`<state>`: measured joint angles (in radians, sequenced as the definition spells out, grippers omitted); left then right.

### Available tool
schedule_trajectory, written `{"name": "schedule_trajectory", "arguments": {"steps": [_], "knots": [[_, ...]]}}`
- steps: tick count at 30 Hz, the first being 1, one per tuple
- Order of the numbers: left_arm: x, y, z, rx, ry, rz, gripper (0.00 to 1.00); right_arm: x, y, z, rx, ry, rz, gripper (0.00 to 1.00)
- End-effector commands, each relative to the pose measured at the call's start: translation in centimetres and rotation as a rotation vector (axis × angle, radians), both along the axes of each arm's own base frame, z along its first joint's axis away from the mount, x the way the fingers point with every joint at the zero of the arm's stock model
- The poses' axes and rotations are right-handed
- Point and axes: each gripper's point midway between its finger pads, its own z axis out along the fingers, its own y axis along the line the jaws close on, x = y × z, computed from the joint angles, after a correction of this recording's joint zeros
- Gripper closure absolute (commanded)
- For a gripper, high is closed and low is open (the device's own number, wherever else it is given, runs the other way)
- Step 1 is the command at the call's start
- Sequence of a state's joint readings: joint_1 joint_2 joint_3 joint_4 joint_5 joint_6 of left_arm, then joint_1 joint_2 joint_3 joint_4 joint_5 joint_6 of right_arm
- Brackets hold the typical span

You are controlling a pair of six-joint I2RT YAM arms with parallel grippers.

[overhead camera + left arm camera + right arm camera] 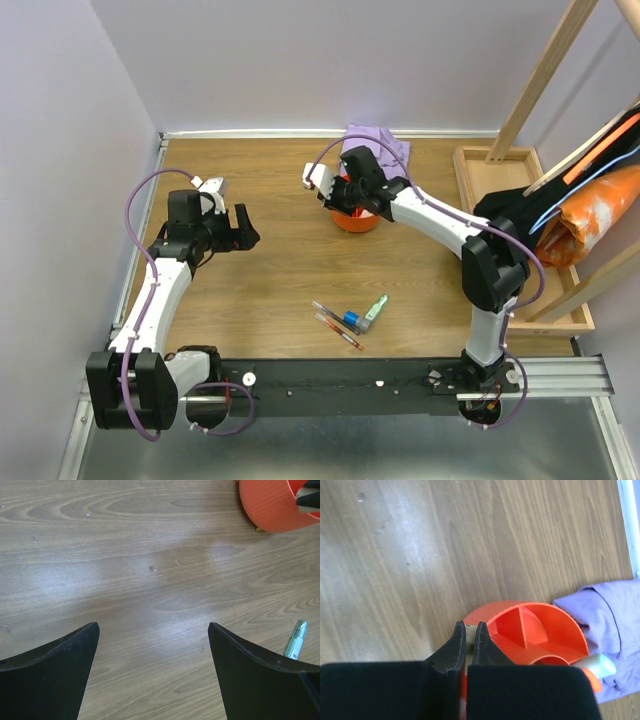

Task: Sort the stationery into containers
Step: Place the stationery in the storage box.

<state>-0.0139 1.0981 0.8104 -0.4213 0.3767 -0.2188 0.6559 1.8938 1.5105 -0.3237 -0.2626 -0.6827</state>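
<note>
The orange divided cup [356,221] stands at the back middle of the table, in front of the lilac cloth. My right gripper [470,625] hangs just over the cup's [535,627] near-left rim, shut on a small tan eraser [470,632] that shows only between its fingertips. A pale mint-tipped item [600,664] sticks out of the cup's right side. My left gripper [152,625] is open over bare wood at the left, holding nothing. A red pen, a dark grey pen, a blue piece [351,320] and a mint highlighter [375,311] lie at the near middle.
The lilac cloth [380,145] lies bunched behind the cup. A shallow wooden tray [468,185] at the right edge holds an orange and black bundle [590,215]. Slanted wooden bars [540,75] cross above it. The cup's wall [270,507] and the highlighter [296,640] show in the left wrist view.
</note>
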Motion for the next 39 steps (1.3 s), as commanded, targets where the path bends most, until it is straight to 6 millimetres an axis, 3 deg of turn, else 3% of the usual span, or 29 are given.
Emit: {"name": "schedule_trajectory", "arguments": {"steps": [1, 9, 12, 13, 16, 19, 23, 25, 28, 30, 31, 33, 34, 37, 39], "knots": [[0.9, 0.8, 1.1, -0.005, -0.019, 0.024, 0.01, 2.7, -0.6, 1.3, 0.01, -0.072, -0.038, 0.99], [1.5, 0.6, 1.0, -0.015, -0.01, 0.023, 0.01, 4.0, -1.5, -0.2, -0.009, -0.069, -0.085, 0.98], [1.7, 0.6, 1.0, -0.018, -0.008, 0.024, 0.01, 4.1, -1.8, -0.6, -0.02, -0.057, -0.104, 0.73], [1.7, 0.6, 1.2, -0.018, -0.011, 0.024, 0.01, 4.2, -1.9, -0.5, -0.018, -0.056, -0.113, 0.6], [1.7, 0.6, 1.1, -0.019, -0.01, 0.023, 0.01, 4.2, -1.9, 0.4, 0.004, -0.059, -0.136, 0.53], [1.8, 0.5, 1.1, -0.029, -0.013, 0.022, 0.01, 3.6, -1.9, 1.9, 0.029, -0.053, -0.133, 0.52], [2.0, 0.4, 1.5, -0.035, -0.028, 0.021, 0.01, 2.2, -1.6, 6.2, 0.114, -0.029, -0.135, 0.52], [1.9, 0.4, 1.8, -0.037, -0.038, 0.023, 0.01, 0.8, -1.6, 9.4, 0.182, -0.025, -0.128, 0.51], [1.6, 0.3, 1.9, -0.041, -0.046, 0.022, 0.01, -1.9, -2.0, 12.3, 0.268, 0.025, -0.124, 0.48], [1.3, 0.2, 1.5, -0.045, -0.04, 0.022, 0.01, -4.2, -2.1, 11.9, 0.252, 0.076, -0.059, 0.48], [1.1, 0.2, 1.6, -0.046, -0.044, 0.02, 0.01, -6.6, -2.4, 10.6, 0.219, 0.169, 0.003, 0.46], [0.9, 0.2, 1.3, -0.049, -0.042, 0.021, 0.01, -8.9, -3.1, 9.3, 0.159, 0.217, 0.083, 0.46], [0.7, 0.1, 1.5, -0.053, -0.047, 0.02, 0.01, -11.7, -4.2, 7.3, 0.092, 0.325, 0.137, 0.46], [0.4, 0.0, 1.3, -0.064, -0.05, 0.018, 0.01, -15.7, -6.6, 3.2, -0.064, 0.421, 0.252, 0.46], [0.3, -0.1, 1.2, -0.065, -0.051, 0.019, 0.01, -17.9, -7.1, 1.7, -0.136, 0.414, 0.319, 0.46]]}}
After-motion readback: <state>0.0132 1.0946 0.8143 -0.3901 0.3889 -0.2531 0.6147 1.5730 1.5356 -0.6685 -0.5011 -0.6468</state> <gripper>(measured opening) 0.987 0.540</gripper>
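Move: The right hand, with the small tan block in its shut fingers, hangs over the near left part of the orange storage box; the box's middle is about 4 cm farther out, 3 cm to the right and 8 cm below. The purple cloth lies some 10 cm beyond the box's middle and 4 cm right of it. The green tube is about 20 cm back from the hand and 8 cm to its right. From the left hand, the box is roughly 12 cm ahead and 24 cm right. The right hand lets go of the tan block over the storage box, opening to about half after easing some 3 cm forward and 2 cm right and dipping about a centimetre. The empty fingers then rise quickly by some 14 cm, pulling back about 12 cm towards the base; they start to sink again at the end. ##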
